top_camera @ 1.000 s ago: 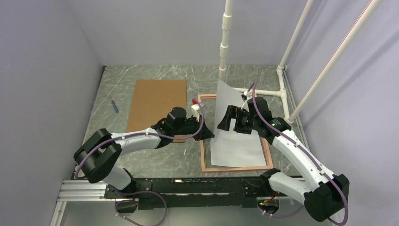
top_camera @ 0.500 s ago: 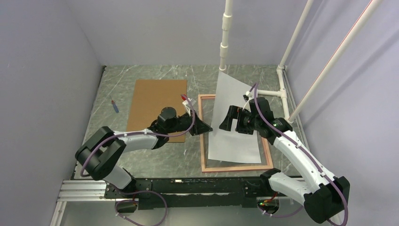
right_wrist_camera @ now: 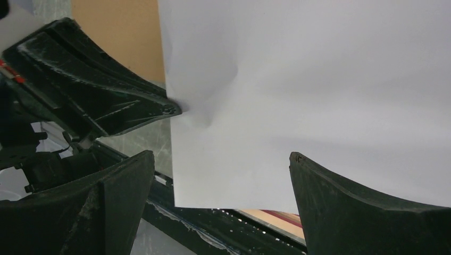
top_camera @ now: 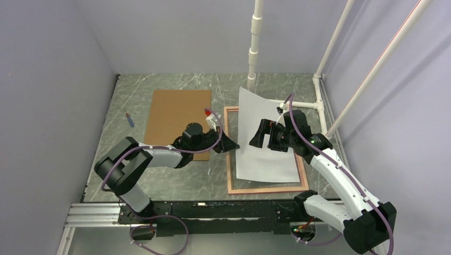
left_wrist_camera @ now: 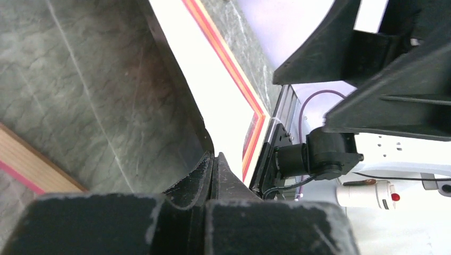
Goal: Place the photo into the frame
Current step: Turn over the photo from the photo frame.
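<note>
The photo [top_camera: 266, 156] shows only its white back and slopes over the frame [top_camera: 268, 189], its far edge raised. My left gripper [top_camera: 234, 147] is shut on the photo's left edge. In the left wrist view the fingertips [left_wrist_camera: 215, 158] pinch the sheet, and the white photo [left_wrist_camera: 223, 101] runs away beside the frame's reddish edge [left_wrist_camera: 234, 69]. My right gripper [top_camera: 256, 137] hangs open just above the photo, touching nothing. Its wrist view shows the gripper [right_wrist_camera: 220, 180] spread wide over the photo [right_wrist_camera: 298, 90], with the left arm's fingers [right_wrist_camera: 106, 101] at the sheet's edge and a strip of frame [right_wrist_camera: 276, 217] below.
A brown backing board [top_camera: 178, 122] lies flat left of the frame, partly under my left arm. A small blue pen [top_camera: 129, 120] lies near the left wall. White pipes [top_camera: 254, 53] stand at the back and along the right side [top_camera: 319, 101].
The left gripper has turned and shifted slightly, still holding the photo's edge. The photo's far edge has swung left and its near edge has pulled back. The right gripper has barely moved.
</note>
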### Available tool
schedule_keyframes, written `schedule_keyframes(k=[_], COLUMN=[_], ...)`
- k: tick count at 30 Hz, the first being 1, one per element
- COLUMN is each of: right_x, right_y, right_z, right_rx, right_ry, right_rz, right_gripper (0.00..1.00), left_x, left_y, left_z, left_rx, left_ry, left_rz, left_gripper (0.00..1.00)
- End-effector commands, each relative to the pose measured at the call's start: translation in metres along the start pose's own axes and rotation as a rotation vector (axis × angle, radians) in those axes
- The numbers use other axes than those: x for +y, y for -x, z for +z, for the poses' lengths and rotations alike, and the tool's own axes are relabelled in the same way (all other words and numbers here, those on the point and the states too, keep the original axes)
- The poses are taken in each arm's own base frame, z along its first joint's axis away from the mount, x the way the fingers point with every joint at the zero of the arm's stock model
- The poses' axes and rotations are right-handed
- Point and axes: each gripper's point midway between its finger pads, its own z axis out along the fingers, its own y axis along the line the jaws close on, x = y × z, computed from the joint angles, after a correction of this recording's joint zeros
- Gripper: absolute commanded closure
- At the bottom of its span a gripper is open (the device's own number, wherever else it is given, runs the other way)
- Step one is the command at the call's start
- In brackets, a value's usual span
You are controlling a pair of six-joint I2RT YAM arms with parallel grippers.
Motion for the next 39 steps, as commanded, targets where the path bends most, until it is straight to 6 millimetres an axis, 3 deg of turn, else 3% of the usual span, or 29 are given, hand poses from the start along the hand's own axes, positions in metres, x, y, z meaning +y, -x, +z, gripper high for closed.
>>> schedule_keyframes(k=[1, 10, 18, 32, 39], right_x=[0.01, 0.008, 0.008, 0.009, 0.01], right_y=[0.015, 0.014, 0.013, 0.013, 0.013], right_z=[-0.009, -0.009, -0.007, -0.007, -0.005], right_rx=[-0.056, -0.054, -0.051, -0.049, -0.043], right_ry=[0.027, 0.026, 0.033, 0.042, 0.049], right_rz=[-0.022, -0.018, -0.013, -0.011, -0.01], right_gripper=[0.0, 0.0, 0.0, 0.0, 0.0], left_x=[0.002, 0.008, 0.031, 0.038, 0.042], left_y=[-0.001, -0.017, -0.03, -0.023, -0.006], left_z=[0.006, 0.016, 0.012, 0.013, -0.006], left_rx=[-0.02, 0.041, 0.074, 0.129, 0.115], left_ry=[-0.013, -0.008, 0.124, 0.386, 0.599], left_rz=[-0.016, -0.025, -0.04, 0.129, 0.244], left_gripper=[1.0, 1.0, 0.97, 0.48, 0.34])
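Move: Some 10 cm to the left hand's right and 5 cm ahead lies the middle of the frame, roughly 8 cm below; the hand holds the photo's left edge, white side up. The middle of the frame's left rim is about 4 cm to the hand's left and 5 cm ahead, and the brown board about 25 cm left, 16 cm ahead. From the right hand, the frame's middle is 5 cm ahead, 3 cm right and about 10 cm down. Lowering the photo's pinched left edge about 7 cm, the left hand brings it down into the frame beside the left rim, easing back barely a centimetre. Near the bottom its fingers start to open and let go of the edge; still opening to over half, the hand rises some 2 cm while its fingertips tip about 25 degrees further down. ##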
